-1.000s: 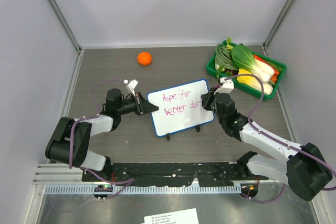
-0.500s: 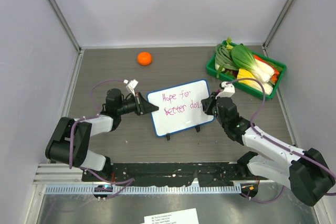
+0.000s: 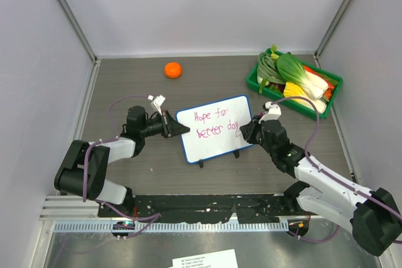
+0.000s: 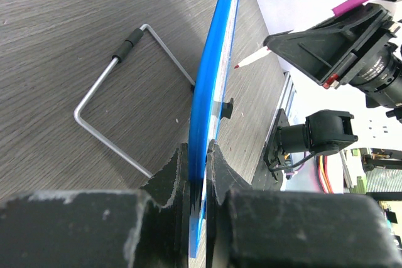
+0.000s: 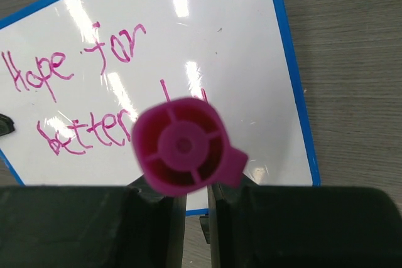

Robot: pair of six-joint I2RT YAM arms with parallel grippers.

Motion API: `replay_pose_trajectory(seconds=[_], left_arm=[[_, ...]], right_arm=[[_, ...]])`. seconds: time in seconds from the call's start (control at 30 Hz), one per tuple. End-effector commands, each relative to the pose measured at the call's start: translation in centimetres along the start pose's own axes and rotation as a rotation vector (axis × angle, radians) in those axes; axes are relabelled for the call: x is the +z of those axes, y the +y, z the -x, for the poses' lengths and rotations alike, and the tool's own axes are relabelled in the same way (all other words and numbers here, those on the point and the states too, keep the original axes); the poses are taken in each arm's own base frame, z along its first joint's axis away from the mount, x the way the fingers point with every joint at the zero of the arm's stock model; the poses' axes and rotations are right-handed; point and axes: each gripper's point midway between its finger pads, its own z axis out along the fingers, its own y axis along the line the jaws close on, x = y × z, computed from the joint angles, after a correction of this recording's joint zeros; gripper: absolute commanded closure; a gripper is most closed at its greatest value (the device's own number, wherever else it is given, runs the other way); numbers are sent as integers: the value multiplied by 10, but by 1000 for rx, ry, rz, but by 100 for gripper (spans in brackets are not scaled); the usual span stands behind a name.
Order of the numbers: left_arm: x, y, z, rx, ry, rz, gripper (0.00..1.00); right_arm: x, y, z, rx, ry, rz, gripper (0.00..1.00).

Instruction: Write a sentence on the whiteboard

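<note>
The blue-framed whiteboard (image 3: 217, 145) stands tilted mid-table on its black feet. The pink sentence (image 3: 210, 123) reads "Hope for" above "better day". My left gripper (image 3: 178, 128) is shut on the board's left edge; in the left wrist view its fingertips (image 4: 178, 161) pinch the blue frame (image 4: 217, 92) edge-on. My right gripper (image 3: 246, 131) is at the board's right end, shut on a pink marker (image 5: 182, 145). The marker's tip (image 4: 250, 59) points at the writing surface (image 5: 207, 36), close to the last letters; contact cannot be told.
An orange (image 3: 173, 69) lies at the back left. A green tray (image 3: 253, 83) piled with vegetables sits at the back right, close behind my right arm. The board's wire stand (image 4: 113, 67) spreads out behind it. Grey walls enclose three sides.
The second line has grown from "better do" to "better day". My right gripper with the marker has shifted slightly down and right along the board. The left arm has not moved.
</note>
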Motion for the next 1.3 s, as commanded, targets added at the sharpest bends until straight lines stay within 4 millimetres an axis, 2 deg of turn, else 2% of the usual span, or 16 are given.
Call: replay_pose_trajectory(seconds=[0.0, 0.17, 0.5, 0.83, 1.1, 1.27], left_arm=[[-5, 50, -30, -15, 47, 214, 100], [-5, 50, -29, -14, 44, 213, 100], [-5, 50, -29, -13, 44, 211, 100], [-5, 49, -28, -12, 43, 211, 100], [-5, 50, -29, -14, 45, 212, 100], [-5, 49, -28, -12, 43, 211, 100]], right_arm=[[-15, 26, 40, 34, -97, 84, 99], [-18, 30, 65, 27, -166, 67, 99], [7, 10, 87, 16, -221, -43, 99], [19, 1, 80, 39, -218, -66, 99], [24, 0, 84, 48, -232, -74, 99], [29, -3, 77, 34, -207, -86, 99]])
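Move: The right hand still holds the pink marker, its tip just off the tail of the "y" in "day". The blank spot after that word lies about 6 cm ahead of the hand, straight on and roughly level; the "y" is some 5 cm ahead and 2 cm left, "for" about 10 cm ahead and 7 cm left, the green crate some 19 cm ahead and 16 cm right, lower. From the left hand the spot lies about 20 cm right and 5 cm ahead. Up by almost 5 cm, clear of the "y", the right hand carries the marker, then forward and down again with a little drift to the right, ending about 5 cm farther out. The wrist turns slightly clockwise, and the tip comes onto the blank strip right of "day" and starts a small stroke there. The left hand stays still, keeping its pinch on the board's left edge. ##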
